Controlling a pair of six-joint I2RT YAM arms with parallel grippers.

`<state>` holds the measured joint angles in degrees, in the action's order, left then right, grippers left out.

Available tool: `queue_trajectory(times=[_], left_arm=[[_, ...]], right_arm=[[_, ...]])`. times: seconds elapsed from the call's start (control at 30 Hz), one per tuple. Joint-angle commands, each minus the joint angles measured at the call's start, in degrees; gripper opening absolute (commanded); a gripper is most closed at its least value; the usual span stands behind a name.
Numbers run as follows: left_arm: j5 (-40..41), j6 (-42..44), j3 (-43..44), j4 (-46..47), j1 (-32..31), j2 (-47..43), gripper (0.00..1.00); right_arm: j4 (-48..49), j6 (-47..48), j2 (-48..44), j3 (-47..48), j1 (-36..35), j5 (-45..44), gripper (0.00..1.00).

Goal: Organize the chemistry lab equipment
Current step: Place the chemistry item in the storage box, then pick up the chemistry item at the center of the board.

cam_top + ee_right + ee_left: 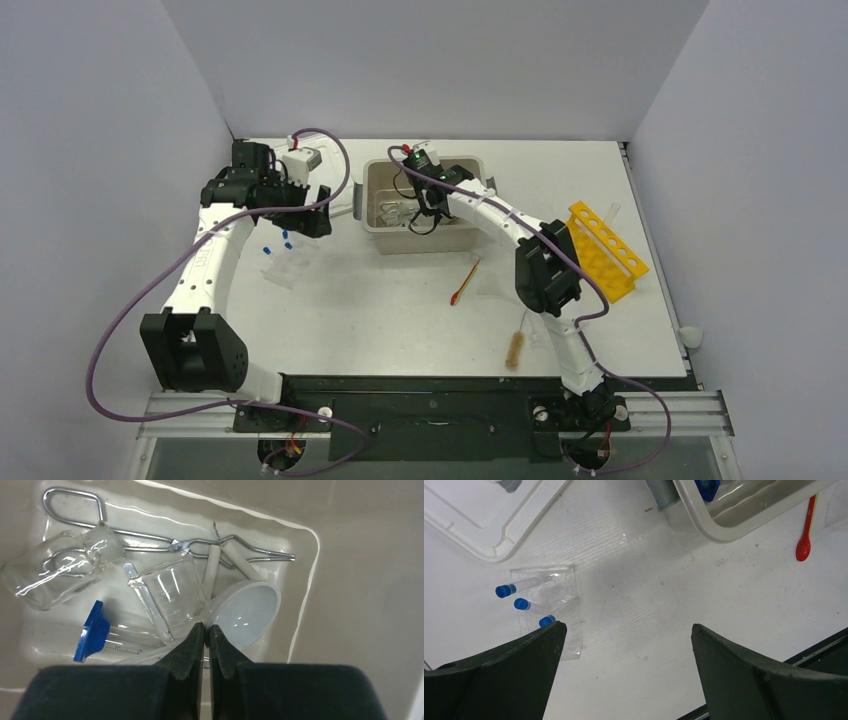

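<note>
My right gripper is shut with nothing between its fingers, low inside the beige tub. Just beyond its tips lie a clear glass beaker and a white funnel. A glass flask, metal tongs and a blue-capped tube lie there too. My left gripper hangs open over bare table. To its left, three blue-capped tubes rest on a clear plastic tray. The red-and-green spatula and the brown brush lie in front of the tub.
A yellow tube rack stands at the right of the table. The white lid lies left of the tub, behind the clear tray. The right arm reaches across the table's middle into the tub.
</note>
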<state>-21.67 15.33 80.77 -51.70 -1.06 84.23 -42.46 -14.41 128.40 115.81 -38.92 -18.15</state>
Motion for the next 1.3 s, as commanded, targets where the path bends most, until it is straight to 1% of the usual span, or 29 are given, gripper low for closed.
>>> queue_trajectory(times=[0.0,0.17,0.23,0.27,0.4,0.5,0.53,0.57,0.67,0.77,0.8,0.97,1.0,1.03,1.07,1.1,1.13,1.17,1.2,1.23,1.27], left_arm=[[-1.09,0.69,1.75,0.28,0.27,-1.13,0.97],[-0.56,1.19,0.97,0.29,0.27,-1.90,0.97],[-0.43,1.47,0.80,0.21,0.27,-2.16,0.97],[-0.41,1.55,0.80,0.20,0.23,-2.24,0.97],[-0.41,1.63,0.70,0.20,0.27,-2.66,0.96],[-0.32,1.70,0.62,0.07,0.27,-2.89,0.96],[-0.31,1.71,0.62,0.05,0.27,-2.95,0.96],[-0.19,1.72,0.61,-0.04,0.27,-3.15,0.97],[0.12,1.88,0.59,-0.19,0.40,-3.74,0.97],[0.29,2.04,0.93,-0.45,0.49,-4.12,0.96],[0.31,2.06,1.13,-0.69,0.56,-4.26,0.96],[0.29,2.10,0.96,-0.70,0.75,-5.03,0.97],[0.26,2.08,0.83,-0.69,0.77,-5.14,0.97],[0.25,2.07,0.77,-0.64,0.75,-5.18,0.97],[0.23,2.07,0.76,-0.60,0.77,-5.29,0.97],[0.18,2.07,0.69,-0.60,0.75,-5.38,0.97],[0.17,2.07,0.68,-0.59,0.77,-5.52,0.97],[0.15,2.07,0.69,-0.55,0.79,-5.55,0.97],[0.10,2.07,0.79,-0.57,0.79,-5.56,0.97],[0.07,2.03,0.83,-0.59,0.80,-5.47,0.97],[-0.10,1.99,0.91,-0.59,0.80,-5.43,0.97]], right_arm=[[1.90,-1.86,0.23,1.78,1.56,-0.56,0.00],[0.82,-2.73,3.79,3.11,3.11,1.53,0.01],[0.46,-2.82,4.57,3.40,3.22,2.09,0.08],[0.41,-2.81,4.78,3.36,3.23,2.25,0.14],[0.34,-2.84,4.65,3.25,3.25,3.24,0.27],[0.20,-2.90,4.25,3.90,3.31,3.83,0.34],[-0.21,-2.90,3.79,4.21,3.27,4.07,0.38],[-0.41,-2.90,3.40,4.72,3.21,4.17,0.41],[-0.18,-2.63,-1.24,4.82,2.51,3.53,0.51],[0.35,-2.39,-9.11,3.54,1.61,2.11,0.59],[0.77,-2.34,-10.92,2.84,1.45,1.44,0.59],[4.58,-2.95,-26.95,-9.76,0.02,-1.23,0.64],[4.93,-3.10,-28.85,-14.19,-0.17,-1.56,0.65],[6.03,-3.67,-32.54,-16.57,-0.63,-1.98,0.65],[6.71,-4.03,-34.28,-21.63,-0.81,-2.02,0.65],[7.88,-4.77,-37.68,-24.16,-1.27,-2.18,0.65],[8.51,-5.61,-39.09,-29.33,-1.57,-2.26,0.65],[9.95,-6.06,-41.96,-31.74,-2.03,-2.37,0.65],[10.91,-6.74,-43.39,-37.03,-2.30,-2.39,0.65],[13.10,-7.02,-45.71,-39.81,-2.79,-2.19,0.65],[14.11,-7.47,-46.62,-44.71,-3.02,-1.99,0.65]])
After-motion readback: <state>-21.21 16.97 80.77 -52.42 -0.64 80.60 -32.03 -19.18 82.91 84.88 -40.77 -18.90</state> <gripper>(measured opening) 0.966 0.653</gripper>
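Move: The round white dish in the right hand's shut fingers goes to the floor at the storage box's right end, about 3 cm ahead, 5 cm right and 6 cm below that hand. Around it on the box floor, some 5 cm below the hand, the beaker lies about 5 cm ahead and 3 cm left, the blue-based cylinder 1 cm ahead and 6 cm left. From the left hand the spot is roughly 13 cm ahead, 30 cm right and 17 cm lower. The white dish, still pinched at its rim, is lowered about 5 cm and slightly right and forward to the box floor by the right hand, whose fingers open to roughly two thirds and let go of the dish. The empty hand then rises some 24 cm out of the box, drawing back and a little right, fingertips tipping up and forward. The left hand, open, rises 2 cm. ##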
